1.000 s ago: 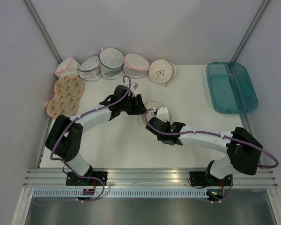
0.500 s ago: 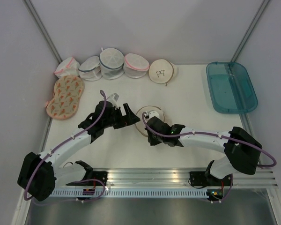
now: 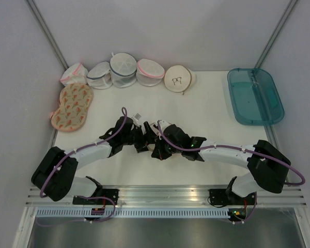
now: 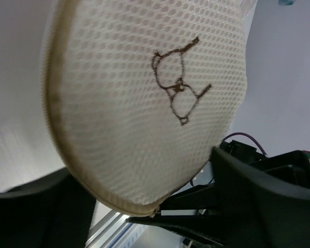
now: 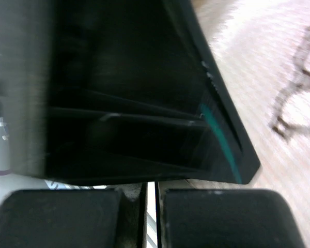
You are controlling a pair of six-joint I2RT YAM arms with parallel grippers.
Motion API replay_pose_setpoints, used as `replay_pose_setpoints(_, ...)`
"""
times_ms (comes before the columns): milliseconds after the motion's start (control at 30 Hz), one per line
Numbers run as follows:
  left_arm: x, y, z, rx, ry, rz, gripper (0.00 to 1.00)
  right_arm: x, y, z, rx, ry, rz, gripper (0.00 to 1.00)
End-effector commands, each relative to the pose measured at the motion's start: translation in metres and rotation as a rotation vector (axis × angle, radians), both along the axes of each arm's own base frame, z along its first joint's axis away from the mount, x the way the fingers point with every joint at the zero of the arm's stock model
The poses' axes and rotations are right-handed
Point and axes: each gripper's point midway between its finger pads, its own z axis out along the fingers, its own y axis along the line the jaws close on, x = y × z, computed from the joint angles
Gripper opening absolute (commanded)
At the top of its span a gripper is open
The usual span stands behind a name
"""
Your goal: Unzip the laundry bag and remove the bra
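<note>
The laundry bag (image 4: 144, 103), cream mesh with a black bra outline and a tan zip rim, fills the left wrist view, tipped up on its edge. My left gripper (image 4: 139, 165) is open, one finger on each side of the bag. My right gripper (image 4: 165, 211) is shut, its tips pinched on the small zip pull (image 4: 155, 211) at the rim's low point. In the right wrist view the shut right gripper (image 5: 150, 190) sits under a black left finger, with the bag (image 5: 279, 77) to the right. From above, the left gripper (image 3: 143, 138) and right gripper (image 3: 155, 149) meet and hide the bag. The bra is hidden.
Along the back stand several white mesh bags (image 3: 124, 70) and a second cream round bag (image 3: 178, 78). A flat orange-patterned bag (image 3: 72, 106) lies at the left wall. A teal tray (image 3: 256, 95) sits at the far right.
My left gripper opened wide, swung out to the left, then came back in around the bag. The right gripper stayed shut and drew the bag toward the near left.
</note>
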Motion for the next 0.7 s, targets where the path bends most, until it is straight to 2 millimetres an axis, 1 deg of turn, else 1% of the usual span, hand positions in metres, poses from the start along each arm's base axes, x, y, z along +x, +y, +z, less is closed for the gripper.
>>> replay_pose_setpoints(0, 0.003, -0.022, 0.011, -0.095, -0.009, -0.039, 0.74, 0.001, 0.011, 0.022, 0.086, -0.037, 0.025, 0.00)
replay_pose_setpoints(67, 0.010, -0.023, 0.008, -0.070, -0.030, -0.039, 0.52, 0.001, 0.006, 0.020, 0.058, -0.034, 0.020, 0.01)
replay_pose_setpoints(100, 0.015, -0.025, 0.010, -0.061, -0.042, -0.039, 0.30, 0.001, 0.004, 0.019, 0.046, -0.038, 0.018, 0.01)
replay_pose_setpoints(133, 0.018, -0.022, 0.002, -0.022, -0.042, -0.037, 0.23, 0.001, 0.000, 0.018, 0.024, -0.037, 0.011, 0.00)
replay_pose_setpoints(167, 0.021, -0.022, 0.001, -0.005, -0.048, -0.037, 0.16, 0.001, -0.006, 0.013, -0.012, -0.027, 0.002, 0.00)
replay_pose_setpoints(200, 0.027, -0.024, 0.006, 0.004, -0.067, -0.037, 0.07, 0.001, -0.010, 0.011, -0.036, -0.030, 0.000, 0.00)
replay_pose_setpoints(233, 0.032, -0.021, 0.003, 0.031, -0.089, -0.033, 0.02, 0.000, -0.014, 0.009, -0.058, -0.026, -0.003, 0.01)
replay_pose_setpoints(267, 0.033, -0.018, 0.000, 0.056, -0.085, -0.031, 0.02, -0.002, -0.023, 0.001, -0.108, -0.009, -0.014, 0.00)
replay_pose_setpoints(300, 0.038, -0.018, 0.004, 0.066, -0.104, -0.026, 0.02, -0.002, -0.028, -0.005, -0.139, -0.001, -0.023, 0.01)
replay_pose_setpoints(333, 0.044, -0.014, 0.003, 0.091, -0.123, -0.017, 0.02, -0.003, -0.033, -0.009, -0.168, 0.008, -0.033, 0.00)
replay_pose_setpoints(367, 0.048, -0.011, 0.004, 0.101, -0.129, -0.009, 0.02, -0.006, -0.042, -0.017, -0.214, 0.027, -0.044, 0.00)
replay_pose_setpoints(433, 0.053, -0.009, 0.005, 0.114, -0.143, -0.014, 0.02, -0.004, -0.055, -0.026, -0.278, 0.028, -0.079, 0.01)
replay_pose_setpoints(467, 0.056, -0.009, 0.007, 0.112, -0.148, -0.014, 0.02, -0.008, -0.063, -0.033, -0.320, 0.047, -0.086, 0.00)
replay_pose_setpoints(500, 0.057, -0.008, 0.007, 0.117, -0.155, -0.020, 0.02, -0.003, -0.071, -0.037, -0.360, 0.031, -0.117, 0.01)
replay_pose_setpoints(567, 0.060, -0.008, 0.007, 0.122, -0.157, -0.021, 0.02, -0.002, -0.082, -0.043, -0.418, 0.034, -0.146, 0.01)
replay_pose_setpoints(600, 0.060, -0.009, 0.007, 0.122, -0.160, -0.030, 0.02, 0.005, -0.090, -0.044, -0.453, 0.009, -0.184, 0.00)
replay_pose_setpoints(667, 0.062, -0.009, 0.006, 0.130, -0.173, -0.044, 0.02, 0.010, -0.101, -0.045, -0.516, -0.007, -0.223, 0.00)
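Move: The stretch of laundry bag rim to pinch lies between the open left fingers, level fore and aft, about 1 cm right and 2 cm below. From the left hand, the zip pull is some 1 cm back, 2 cm right and 2 cm down, and the bag's middle about 3 cm ahead, 4 cm right and 3 cm down. The right hand already has the zip pull in its shut fingertips; from it, the bag's middle is roughly 4 cm ahead, 2 cm left and 1 cm down. Lower the left gripper about 2 cm, edging right, and shut its wide-open fingers to pinch the zipped rim; then carry that rim forward about 4 cm. Meanwhile keep the right fingers shut on the zip pull and, after a short hold, draw it right some 7 cm and down nearly 4 cm, away from the left gripper, tipping the fingers about 20 degrees steeper. ##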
